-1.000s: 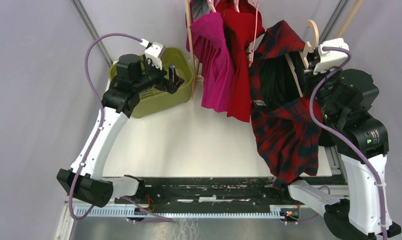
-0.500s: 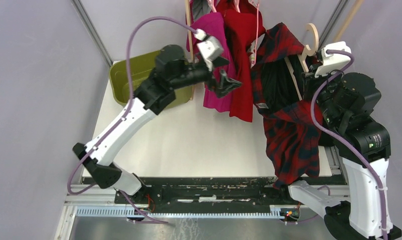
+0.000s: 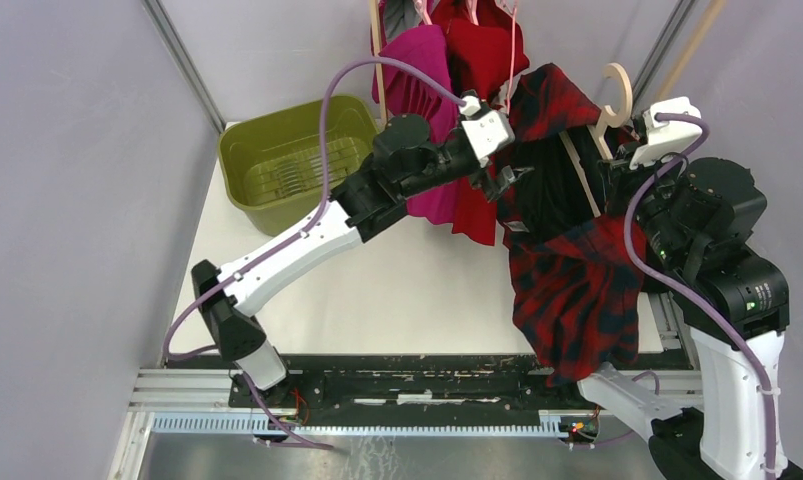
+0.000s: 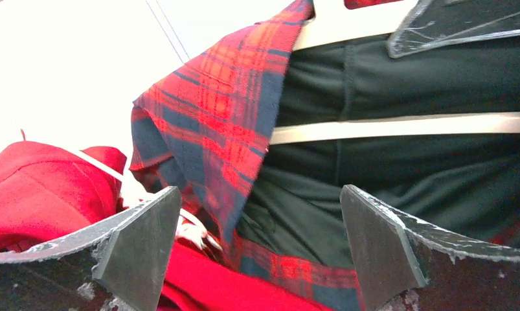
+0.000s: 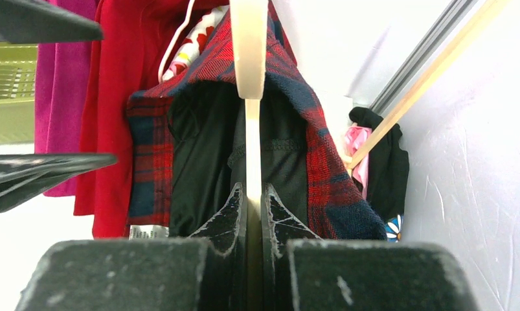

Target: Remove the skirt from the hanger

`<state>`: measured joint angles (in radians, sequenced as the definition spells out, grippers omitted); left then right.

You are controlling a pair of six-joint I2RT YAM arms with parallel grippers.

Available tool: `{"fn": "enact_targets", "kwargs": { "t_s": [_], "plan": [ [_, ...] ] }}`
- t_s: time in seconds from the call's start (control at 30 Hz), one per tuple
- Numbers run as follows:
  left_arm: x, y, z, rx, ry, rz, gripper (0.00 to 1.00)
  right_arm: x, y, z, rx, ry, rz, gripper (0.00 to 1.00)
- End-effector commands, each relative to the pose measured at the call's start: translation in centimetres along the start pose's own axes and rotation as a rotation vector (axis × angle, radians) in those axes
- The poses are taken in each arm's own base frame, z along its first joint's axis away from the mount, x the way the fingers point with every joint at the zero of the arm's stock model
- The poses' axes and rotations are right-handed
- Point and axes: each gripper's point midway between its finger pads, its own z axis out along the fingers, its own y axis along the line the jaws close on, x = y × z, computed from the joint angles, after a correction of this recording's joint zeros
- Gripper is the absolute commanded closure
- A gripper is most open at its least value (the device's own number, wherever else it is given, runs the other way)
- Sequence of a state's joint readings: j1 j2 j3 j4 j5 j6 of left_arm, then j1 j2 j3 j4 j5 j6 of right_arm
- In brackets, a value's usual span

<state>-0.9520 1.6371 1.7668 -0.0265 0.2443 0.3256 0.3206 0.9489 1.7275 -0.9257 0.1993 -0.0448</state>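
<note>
A red and navy plaid skirt (image 3: 574,290) with a dark lining hangs on a pale wooden hanger (image 3: 618,95) at the right. My right gripper (image 5: 254,207) is shut on the hanger (image 5: 249,45), pinching its flat bar between both fingertips. The left gripper (image 3: 509,180) has reached across to the skirt's left upper edge and stands open. In the left wrist view that gripper (image 4: 260,243) straddles the plaid waistband fold (image 4: 231,123), with the hanger's bar (image 4: 399,127) crossing the dark lining behind. Nothing is pinched between the left fingers.
A magenta dress (image 3: 424,120) and a red dress (image 3: 482,110) hang on the rack just left of the skirt, behind the left arm. An olive green basket (image 3: 277,165) sits at the back left of the white table (image 3: 397,290).
The left arm swung from the green basket rightward across the hanging dresses to the skirt's edge, its jaws widening a little. The right gripper kept its hold on the hanger, which shifted slightly.
</note>
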Motion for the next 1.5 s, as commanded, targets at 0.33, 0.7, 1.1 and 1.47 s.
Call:
{"fn": "enact_targets", "kwargs": {
  "t_s": [0.33, 0.7, 1.1, 1.47],
  "plan": [
    [-1.2, 2.9, 6.4, -0.12, -0.127, 0.143, 0.01, -3.9, 0.1, -2.6, -0.037, -0.173, 0.056, 0.99],
    [-0.5, 4.6, 6.6, -0.221, -0.107, 0.137, 0.97, -3.8, 0.4, -2.6, -0.051, -0.171, 0.073, 0.99],
    [-5.7, 9.7, 6.6, -0.43, -0.249, 0.158, 0.97, 0.5, 2.1, -1.7, -0.113, -0.036, 0.093, 0.99],
    [-1.7, 18.3, 6.0, -0.544, -0.282, 0.087, 0.97, 2.5, 1.4, -6.8, -0.109, 0.045, 0.134, 0.99]
  ]
}}
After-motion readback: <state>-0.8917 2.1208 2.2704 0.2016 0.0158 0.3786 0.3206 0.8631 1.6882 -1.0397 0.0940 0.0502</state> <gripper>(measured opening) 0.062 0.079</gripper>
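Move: The plaid skirt's near-left waist edge lies about 5 cm ahead of the open left hand, 6 cm to its right and 3 cm lower. The wooden hanger's hook stands some 7 cm ahead, 13 cm right and 5 cm higher, while the red skirt hangs roughly 10 cm ahead, 3 cm left and 12 cm below. From the right hand, already gripping the hanger, that waist edge is about 8 cm ahead, 10 cm left and 3 cm down. The plaid waist edge is pinched between the left fingers, which reach forward and right while sinking, about 8 cm in all, and then shut. The left hand next lifts some 7 cm, then draws the cloth forward along the hanger, swinging about 20 degrees counter-clockwise. The right hand keeps its grip on the hanger and eases back and down about 4 cm. ##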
